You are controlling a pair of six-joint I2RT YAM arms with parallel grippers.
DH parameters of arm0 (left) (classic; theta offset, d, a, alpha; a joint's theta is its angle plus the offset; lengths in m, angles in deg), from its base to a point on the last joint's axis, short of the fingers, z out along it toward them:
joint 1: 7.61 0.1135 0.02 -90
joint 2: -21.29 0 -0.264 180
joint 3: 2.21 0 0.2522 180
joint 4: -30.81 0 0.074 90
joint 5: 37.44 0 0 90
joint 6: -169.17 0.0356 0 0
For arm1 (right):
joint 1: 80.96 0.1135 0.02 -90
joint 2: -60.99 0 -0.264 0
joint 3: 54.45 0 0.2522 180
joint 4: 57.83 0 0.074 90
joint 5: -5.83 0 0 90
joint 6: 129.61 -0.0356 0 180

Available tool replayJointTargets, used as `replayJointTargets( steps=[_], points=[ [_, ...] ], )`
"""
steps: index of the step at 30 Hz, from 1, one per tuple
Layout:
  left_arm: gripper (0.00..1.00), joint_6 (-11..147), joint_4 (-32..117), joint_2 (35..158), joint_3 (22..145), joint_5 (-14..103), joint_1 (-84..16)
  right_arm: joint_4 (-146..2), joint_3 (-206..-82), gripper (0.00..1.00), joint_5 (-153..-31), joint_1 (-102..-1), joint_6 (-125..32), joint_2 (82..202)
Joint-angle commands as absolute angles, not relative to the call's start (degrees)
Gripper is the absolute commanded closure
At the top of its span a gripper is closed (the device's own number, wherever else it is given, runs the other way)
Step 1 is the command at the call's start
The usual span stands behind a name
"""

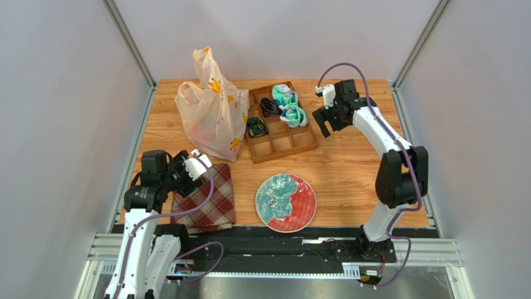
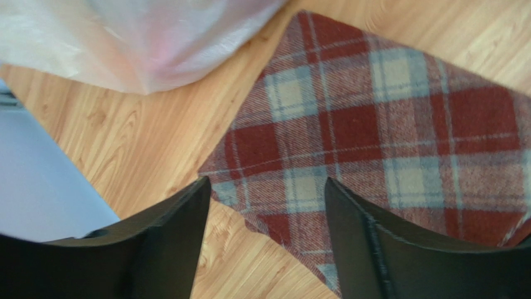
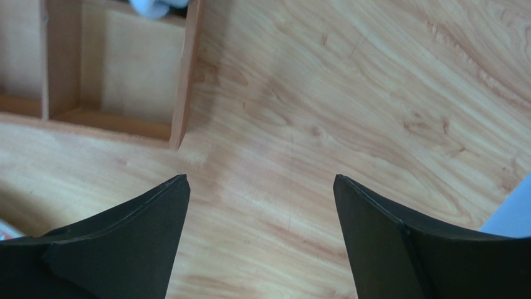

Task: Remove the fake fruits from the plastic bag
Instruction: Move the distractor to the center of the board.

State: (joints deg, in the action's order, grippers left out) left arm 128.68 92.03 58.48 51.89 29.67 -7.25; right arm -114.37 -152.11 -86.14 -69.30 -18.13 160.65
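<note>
The plastic bag (image 1: 212, 115), cream-white with orange marks, stands bulging at the back left of the table; its lower edge fills the top of the left wrist view (image 2: 143, 43). The fake fruits are hidden inside it, and only a faint pink tint shows through the film. My left gripper (image 1: 200, 163) (image 2: 268, 180) hovers open just in front of the bag, over the corner of the plaid cloth, with nothing between its fingers. At the back right my right gripper (image 1: 325, 126) (image 3: 260, 177) stands wide open over bare wood beside the wooden tray, holding nothing.
A red plaid cloth (image 1: 205, 199) (image 2: 386, 124) lies at the front left. Beside it at front centre sits a teal-and-red plate (image 1: 286, 202). A wooden compartment tray (image 1: 282, 142) (image 3: 181, 75) right of the bag holds dark cords and teal-white bundles. Grey walls enclose the table.
</note>
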Motion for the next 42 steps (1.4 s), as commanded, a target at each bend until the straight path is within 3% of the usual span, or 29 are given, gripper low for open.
replayJointTargets(
  steps=[1, 5, 8, 12, 21, 24, 30, 35, 37, 42],
  points=[
    [0.29, 141.72, 94.4, 62.42, 49.79, 27.87, -7.34, -113.52, -159.44, 0.09, -84.69, -69.27, -15.97, 167.32],
    [0.34, 144.38, 92.47, 68.48, 47.5, 28.92, -9.1, -114.04, -162.07, 0.09, -86.09, -69.18, -15.26, 171.11],
    [0.44, 145.43, 90.8, 72.95, 46.18, 30.67, -10.15, -115.53, -164.18, 0.09, -89.59, -69.18, -15.87, 173.04],
    [0.69, 145.79, 85.19, 78.85, 44.07, 33.31, -10.51, -117.46, -166.56, 0.11, -93.56, -68.74, -18.16, 176.04],
    [0.95, 142.03, 72.43, 94.32, 43.35, 42.9, -9.9, -118.35, -167.96, 0.12, -95.78, -65.58, -20.0, 180.25],
    [0.96, 138.6, 71.38, 99.41, 47.57, 45.87, -9.72, -117.3, -169.9, 0.13, -92.96, -65.14, -22.55, 182.8],
    [1.0, 136.64, 71.99, 106.89, 54.87, 52.03, -5.77, -116.42, -171.66, 0.24, -90.06, -65.49, -24.75, 185.35],
    [1.0, 138.58, 73.65, 106.02, 55.41, 51.34, 1.86, -115.45, -171.57, 0.37, -88.57, -66.98, -29.57, 186.59],
    [1.0, 138.84, 74.36, 105.05, 55.76, 50.63, 3.46, -114.66, -171.4, 0.47, -87.51, -68.3, -30.55, 186.41],
    [1.0, 138.41, 78.31, 101.64, 56.9, 44.84, 4.79, -113.08, -170.34, 0.54, -82.34, -73.47, -33.19, 184.92]
  ],
)
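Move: The wooden tray's middle lies about 17 cm left of the right hand, 7 ahead and 12 below; the near part of its right wall is only some 8 cm left and 5 ahead, with the teal cloth in the tray about 14 left and 12 ahead. For the left hand, the plaid cloth's middle is some 15 cm below and 4 to the right, a touch back; the plastic bag's middle is about 22 ahead, 4 right. The right hand sinks about 10 cm, reaching forward and left until its part-closing fingers straddle the tray's right wall, then draws back right some 3 cm with the left finger against the wall's inside. The left hand drops about 13 cm onto the plaid cloth, shutting its fingers, then drags the cloth along the board, forward, then about 10 cm left. ##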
